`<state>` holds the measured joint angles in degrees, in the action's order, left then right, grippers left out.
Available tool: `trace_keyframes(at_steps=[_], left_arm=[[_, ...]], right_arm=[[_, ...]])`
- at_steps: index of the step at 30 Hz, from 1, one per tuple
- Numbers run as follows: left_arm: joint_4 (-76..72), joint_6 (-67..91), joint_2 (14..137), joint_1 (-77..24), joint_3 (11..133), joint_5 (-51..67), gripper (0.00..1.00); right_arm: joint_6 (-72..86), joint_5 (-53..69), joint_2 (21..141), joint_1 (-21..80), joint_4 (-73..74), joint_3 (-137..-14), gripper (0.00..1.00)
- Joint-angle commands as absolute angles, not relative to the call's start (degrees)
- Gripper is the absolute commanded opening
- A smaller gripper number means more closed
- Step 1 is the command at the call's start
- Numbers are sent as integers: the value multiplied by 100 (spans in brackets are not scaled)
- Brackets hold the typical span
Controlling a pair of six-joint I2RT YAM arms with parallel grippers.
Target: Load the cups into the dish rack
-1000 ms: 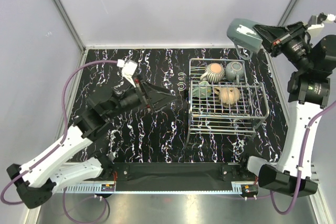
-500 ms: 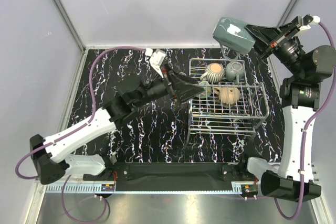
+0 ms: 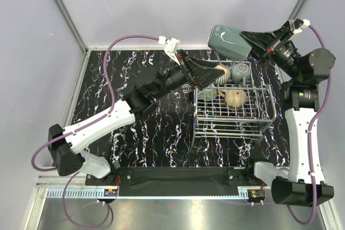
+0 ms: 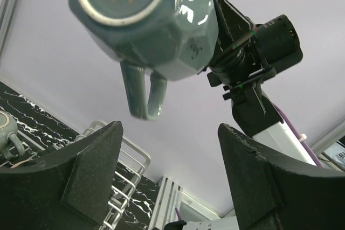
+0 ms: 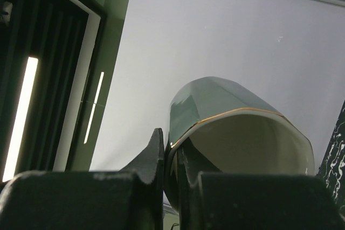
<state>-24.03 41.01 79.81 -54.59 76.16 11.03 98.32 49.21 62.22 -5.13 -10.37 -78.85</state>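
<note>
My right gripper (image 3: 249, 42) is shut on the rim of the dark teal mug (image 3: 228, 41) and holds it high above the back of the dish rack (image 3: 264, 117). In the right wrist view the fingertips (image 5: 155, 152) pinch the mug's wall (image 5: 226, 100). My left gripper (image 3: 212, 74) is open and empty, just below and left of the mug. The left wrist view looks up at the mug's base (image 4: 145, 20) and hanging handle (image 4: 143, 95) above the open fingers (image 4: 91, 171). The rack holds the cream ribbed cup (image 3: 222, 77), the grey-green cup (image 3: 241, 71), the tan cup (image 3: 235, 98) and the teal-green cup (image 3: 207, 94).
The rack stands on the right half of the black marbled table (image 3: 140, 127). Grey walls close the back and sides. The rack's wire rim (image 4: 126, 154) and one cup (image 4: 6, 127) show low in the left wrist view. The right arm's wrist (image 4: 253, 41) is beside the mug.
My left arm has swung from the table's middle up and right to the rack's back, under the mug. My right arm has carried the mug leftward.
</note>
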Motion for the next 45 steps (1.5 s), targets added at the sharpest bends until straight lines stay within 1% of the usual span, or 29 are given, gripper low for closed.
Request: trace_keyframes(at_steps=[1,3,7,10,13,14,17,21,23,26,27,29,33,34,38,40,41,43,45], left_arm=[[-2909,4131,8226,-5511,8068,879,75],[-2892,4113,8358,-5511,8217,905,73],[-2839,4122,8516,-5511,8393,931,65],[-2830,4096,8525,-5511,8376,905,62],[-2830,4122,8543,-5511,8376,967,54],[-2813,4122,8543,-5511,8367,984,49],[-2707,4043,8456,-5511,8306,889,48],[-2725,4008,8306,-5520,8130,633,42],[-2769,4051,8297,-5520,8138,615,40],[-2768,4078,8297,-5520,8174,606,27],[-2760,4096,8288,-5511,8165,606,13],[-2795,4104,8244,-5520,8121,589,0],[-2821,4131,8078,-5511,7955,378,0],[-2717,4113,7990,-5511,7928,334,0],[-2373,3736,7692,-5511,7823,10,0],[-2356,3692,7551,-5502,7717,-122,0],[-2364,3648,7437,-5502,7638,-167,0],[-2364,3604,7331,-5493,7576,-184,0],[-2443,3568,7191,-5484,7436,-141,0]], right_arm=[[10151,4869,6064,-361,-1942,-7823,0],[10265,4887,6047,-317,-2039,-7778,0],[10213,4895,6021,-185,-2030,-7770,0],[10187,4904,5968,-106,-2004,-7726,0],[10090,4913,5941,-35,-1960,-7656,0],[10072,4913,5933,-35,-1960,-7638,0],[9976,4904,5968,149,-1899,-7611,0],[9853,4825,5959,316,-1811,-7611,0],[9800,4764,5924,430,-1784,-7594,0],[9712,4711,5924,536,-1705,-7567,0],[9712,4711,5915,554,-1688,-7559,0],[9694,4711,5898,606,-1687,-7524,0],[9510,4685,5827,624,-1478,-7418,0],[9362,4676,5810,624,-1407,-7418,7],[8948,4614,5757,624,-976,-7400,19],[8807,4623,5757,615,-853,-7374,31],[8789,4623,5783,624,-844,-7357,44],[8745,4623,5801,624,-870,-7295,50],[8710,4649,5844,615,-853,-7269,60]])
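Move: Some 6 cm ahead of the left hand, 5 cm to its right and 5 cm above it is the grey-green mug; its handle hangs down nearly level with the open fingers. Already pinching its rim, the right hand has the mug's middle about 5 cm left and 2 cm ahead, with the left gripper roughly 9 cm left, 4 cm back and 5 cm below. The striped cup in the rack lies about 15 cm ahead, 7 cm right and 35 cm below the left hand. Reaching right and forward about 3 cm, the left hand meets the mug's hanging handle and closes its fingers on it, while the right hand carries the mug some 4 cm left and slightly back towards it. Only then do the right fingers open off the rim, the hand sinking about 2 cm; the left keeps its pinch and draws back left about 4 cm and a little down, turning some 10 degrees. ##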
